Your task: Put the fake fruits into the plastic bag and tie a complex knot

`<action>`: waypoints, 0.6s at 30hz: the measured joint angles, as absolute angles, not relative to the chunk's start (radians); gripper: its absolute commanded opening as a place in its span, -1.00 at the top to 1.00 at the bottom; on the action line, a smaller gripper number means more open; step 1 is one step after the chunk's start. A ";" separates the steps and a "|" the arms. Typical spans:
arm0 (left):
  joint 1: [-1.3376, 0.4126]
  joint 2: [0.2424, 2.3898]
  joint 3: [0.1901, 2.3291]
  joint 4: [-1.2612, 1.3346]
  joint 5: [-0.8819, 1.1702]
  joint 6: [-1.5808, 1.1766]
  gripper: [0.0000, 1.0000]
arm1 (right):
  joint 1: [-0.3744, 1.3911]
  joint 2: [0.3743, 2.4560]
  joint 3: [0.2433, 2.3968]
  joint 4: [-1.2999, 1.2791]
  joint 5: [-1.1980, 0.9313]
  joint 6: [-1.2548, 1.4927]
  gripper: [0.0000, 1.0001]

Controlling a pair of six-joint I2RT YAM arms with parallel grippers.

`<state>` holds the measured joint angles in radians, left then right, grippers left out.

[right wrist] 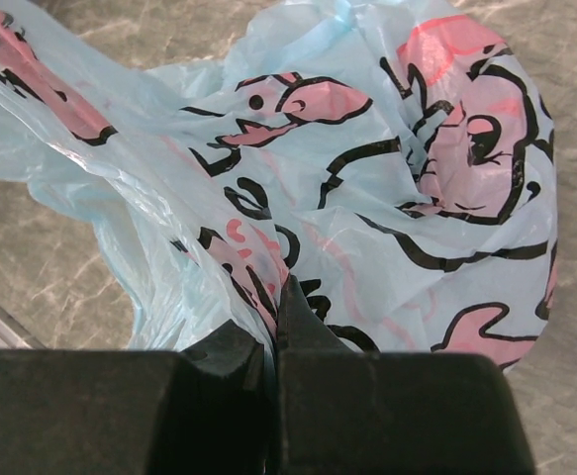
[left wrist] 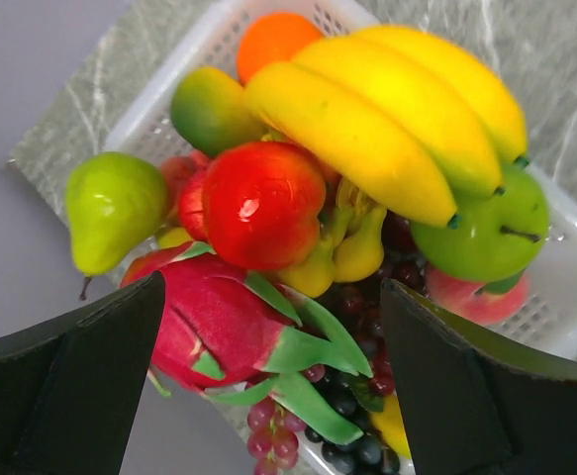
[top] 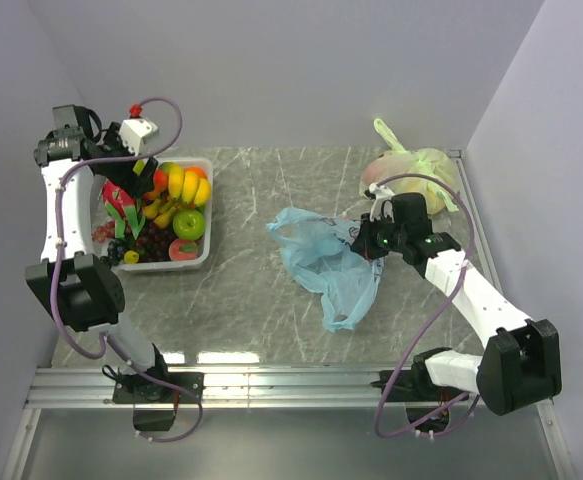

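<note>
The fake fruits are piled in a white basket at the left of the table. My left gripper hangs open just above them. Between its fingers the left wrist view shows a dragon fruit, with a red apple, bananas, a green apple and dark grapes around it. The light-blue plastic bag lies crumpled mid-table. My right gripper is shut on a fold of the bag. No knot is in view; a handle loop lies loose.
A pale yellow-green tied bag sits at the back right corner. An aluminium rail runs along the near edge. Grey walls close in the table on the left, back and right.
</note>
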<state>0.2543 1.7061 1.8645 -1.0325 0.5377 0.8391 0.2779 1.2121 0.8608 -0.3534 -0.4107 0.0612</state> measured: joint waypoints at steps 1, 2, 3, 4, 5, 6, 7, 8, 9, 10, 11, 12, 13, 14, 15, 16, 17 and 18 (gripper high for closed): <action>0.256 1.713 1.854 -1.033 0.541 0.861 -0.89 | 0.280 1.213 0.864 -0.358 -0.403 0.061 1.00; 0.258 1.720 1.841 -1.033 0.546 0.884 -0.88 | 0.282 1.213 0.865 -0.360 -0.397 0.061 1.00; 0.259 1.729 1.833 -1.034 0.553 0.905 -0.87 | 0.284 1.213 0.866 -0.360 -0.385 0.060 1.00; 0.258 1.741 1.831 -1.033 0.561 0.923 -0.87 | 0.286 1.213 0.867 -0.360 -0.380 0.060 1.00; 0.258 1.753 1.831 -1.030 0.571 0.933 -0.87 | 0.289 1.214 0.869 -0.361 -0.371 0.060 1.00; 0.258 1.764 1.831 -1.028 0.579 0.939 -0.86 | 0.290 1.214 0.871 -0.363 -0.365 0.060 1.00; 0.258 1.777 1.831 -1.023 0.587 0.945 -0.86 | 0.290 1.216 0.873 -0.363 -0.359 0.060 1.00; 0.258 1.789 1.831 -1.018 0.594 0.950 -0.85 | 0.290 1.216 0.877 -0.366 -0.355 0.059 1.00; 0.258 1.802 1.831 -1.012 0.602 0.954 -0.85 | 0.290 1.217 0.882 -0.368 -0.354 0.058 1.00; 0.258 1.813 1.831 -1.007 0.605 0.957 -0.85 | 0.290 1.219 0.886 -0.368 -0.353 0.057 1.00; 0.258 1.825 1.831 -1.002 0.606 0.959 -0.85 | 0.290 1.219 0.889 -0.369 -0.352 0.057 1.00; 0.258 1.832 1.828 -0.994 0.606 0.962 -0.84 | 0.290 1.220 0.893 -0.369 -0.352 0.057 1.00; 0.259 1.840 1.822 -0.984 0.606 0.966 -0.84 | 0.290 1.221 0.897 -0.371 -0.352 0.057 1.00; 0.259 1.846 1.817 -0.975 0.605 0.970 -0.84 | 0.290 1.222 0.899 -0.369 -0.352 0.057 1.00; 0.260 1.850 1.814 -0.967 0.606 0.974 -0.83 | 0.290 1.223 0.899 -0.370 -0.352 0.057 1.00; 0.261 1.857 1.811 -0.958 0.606 0.976 -0.83 | 0.290 1.224 0.899 -0.370 -0.352 0.057 1.00; 0.262 1.861 1.811 -0.952 0.607 0.977 -0.83 | 0.290 1.226 0.900 -0.370 -0.352 0.056 1.00; 0.263 1.867 1.811 -0.942 0.609 0.978 -0.82 | 0.290 1.229 0.900 -0.371 -0.352 0.056 1.00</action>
<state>0.2626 1.8668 1.8107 -0.9421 0.6090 0.9783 0.2905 1.2289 0.8997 -0.3706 -0.3523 0.0559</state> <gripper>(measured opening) 0.917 0.008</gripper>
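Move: The red apple in the fruit basket lies about 6 cm ahead of the left gripper, 2 cm to its right and some 9 cm below. At much the same depth, the dragon fruit is about 3 cm ahead and 5 cm left, the pear about 10 cm ahead and 4 cm left, and the bananas about 6 cm ahead and 9 cm right. From the right gripper the apple is roughly 45 cm left, 16 cm ahead, about level. Lower the wide-open left gripper about 7 cm towards the red apple while easing it some 3 cm forward, dropping first and adding the reach as you go. Turn the wrist slightly clockwise to bring the apple between the fingertips, without closing yet. With the right gripper, keep the bag pinched almost in place. ##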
